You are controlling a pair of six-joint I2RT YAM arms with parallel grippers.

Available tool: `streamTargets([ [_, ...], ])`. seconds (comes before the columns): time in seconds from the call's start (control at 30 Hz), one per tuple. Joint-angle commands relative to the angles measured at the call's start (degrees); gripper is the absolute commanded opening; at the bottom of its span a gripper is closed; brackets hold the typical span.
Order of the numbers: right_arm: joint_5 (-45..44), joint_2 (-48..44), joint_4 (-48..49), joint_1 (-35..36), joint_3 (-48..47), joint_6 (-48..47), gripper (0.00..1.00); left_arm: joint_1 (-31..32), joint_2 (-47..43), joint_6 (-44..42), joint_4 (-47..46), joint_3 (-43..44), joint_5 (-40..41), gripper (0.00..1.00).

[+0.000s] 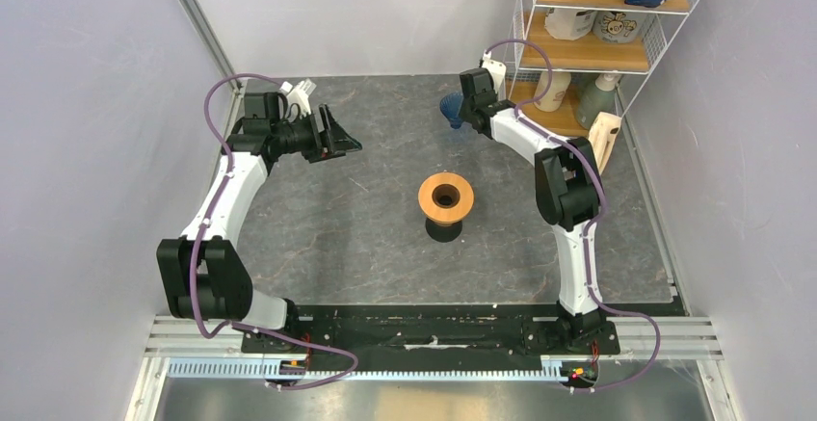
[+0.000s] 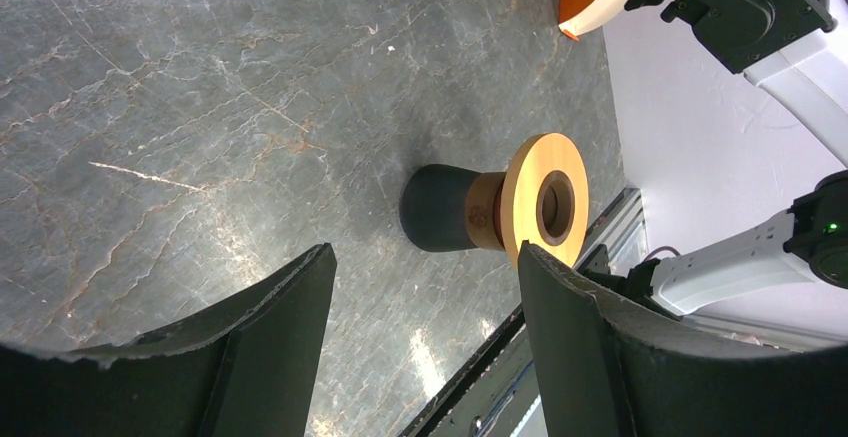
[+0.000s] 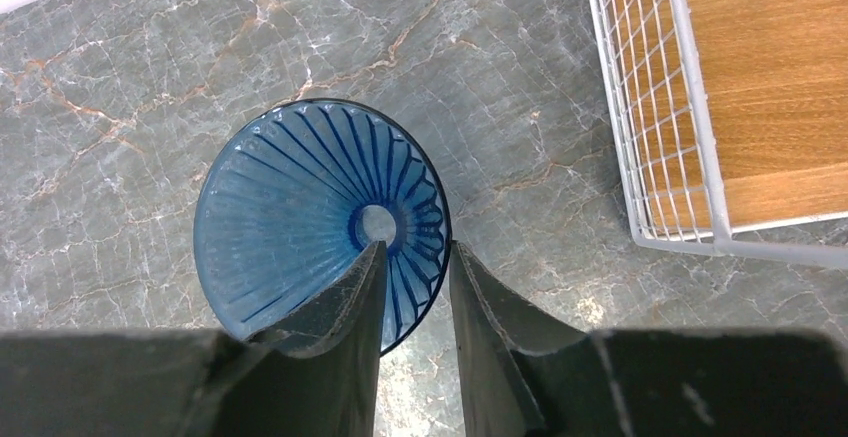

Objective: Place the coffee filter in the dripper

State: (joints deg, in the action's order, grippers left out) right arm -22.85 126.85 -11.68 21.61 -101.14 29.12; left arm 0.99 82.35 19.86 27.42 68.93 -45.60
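The coffee filter is a dark-blue ribbed cone at the back of the table next to the shelf; it also shows in the top view [image 1: 451,110]. My right gripper [image 3: 415,252] straddles its rim, one finger inside the cone and the other outside, closed in on the wall. My left gripper [image 2: 425,252] is open and empty, held above the table at the back left in the top view [image 1: 339,140]. The coffee filter shows in the right wrist and top views.
A dark flared vessel with a flat orange ring on top [image 1: 445,197] stands mid-table, also in the left wrist view [image 2: 545,202]. A white wire shelf with wooden boards [image 1: 597,50] stands at the back right, close to the coffee filter.
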Motion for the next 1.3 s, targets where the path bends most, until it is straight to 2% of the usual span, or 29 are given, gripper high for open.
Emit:
streamTargets([
  [0.0,-0.4,1.9,0.6,-0.5,-2.7,0.1,0.35,-0.5,-2.1,-0.3,-1.5,-0.2,-1.4,0.75],
  [0.07,-0.6,2.0,0.3,-0.5,-2.6,0.2,0.28,-0.6,-2.1,-0.4,-1.5,0.0,-1.5,0.75],
  [0.47,-0.1,2.1,0.1,-0.9,-1.9,0.5,0.00,-0.8,-1.7,-0.6,-1.4,0.8,-1.8,0.75],
  [0.8,5.5,-1.7,-1.4,-2.0,-0.4,3.3,0.00,-0.9,-1.0,0.6,-2.8,0.6,-1.4,0.75],
  [1.27,14.5,-12.9,-2.2,-2.9,6.8,7.9,0.00,-0.9,1.8,3.5,-6.7,0.5,-2.4,0.74],
])
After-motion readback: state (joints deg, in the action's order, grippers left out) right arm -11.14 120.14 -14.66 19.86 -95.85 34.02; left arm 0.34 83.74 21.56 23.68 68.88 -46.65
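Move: The right hand is poised over the blue coffee filter's right-hand rim, with the wall between its open fingertips; the filter's middle is about 3 cm to its left, 1 cm ahead and 3 cm lower. The orange dripper on its carafe stands some 27 cm back, 5 cm left and 4 cm higher, and the rack's bottom shelf some 20 cm right, 7 cm ahead and 7 cm lower. From the left hand the filter is roughly 23 cm ahead, 20 cm right and 17 cm below. Staying almost in place at the filter's right edge, the right hand closes its fingers from under half open to shut and pinches the thin wall, then creeps only a few millimetres. Keeping the pinch, it draws the filter back towards the dripper, ending about 3 cm back, 1.5 cm up and 1 cm left, while the wrist rolls some 10 degrees so that its left side rises. ##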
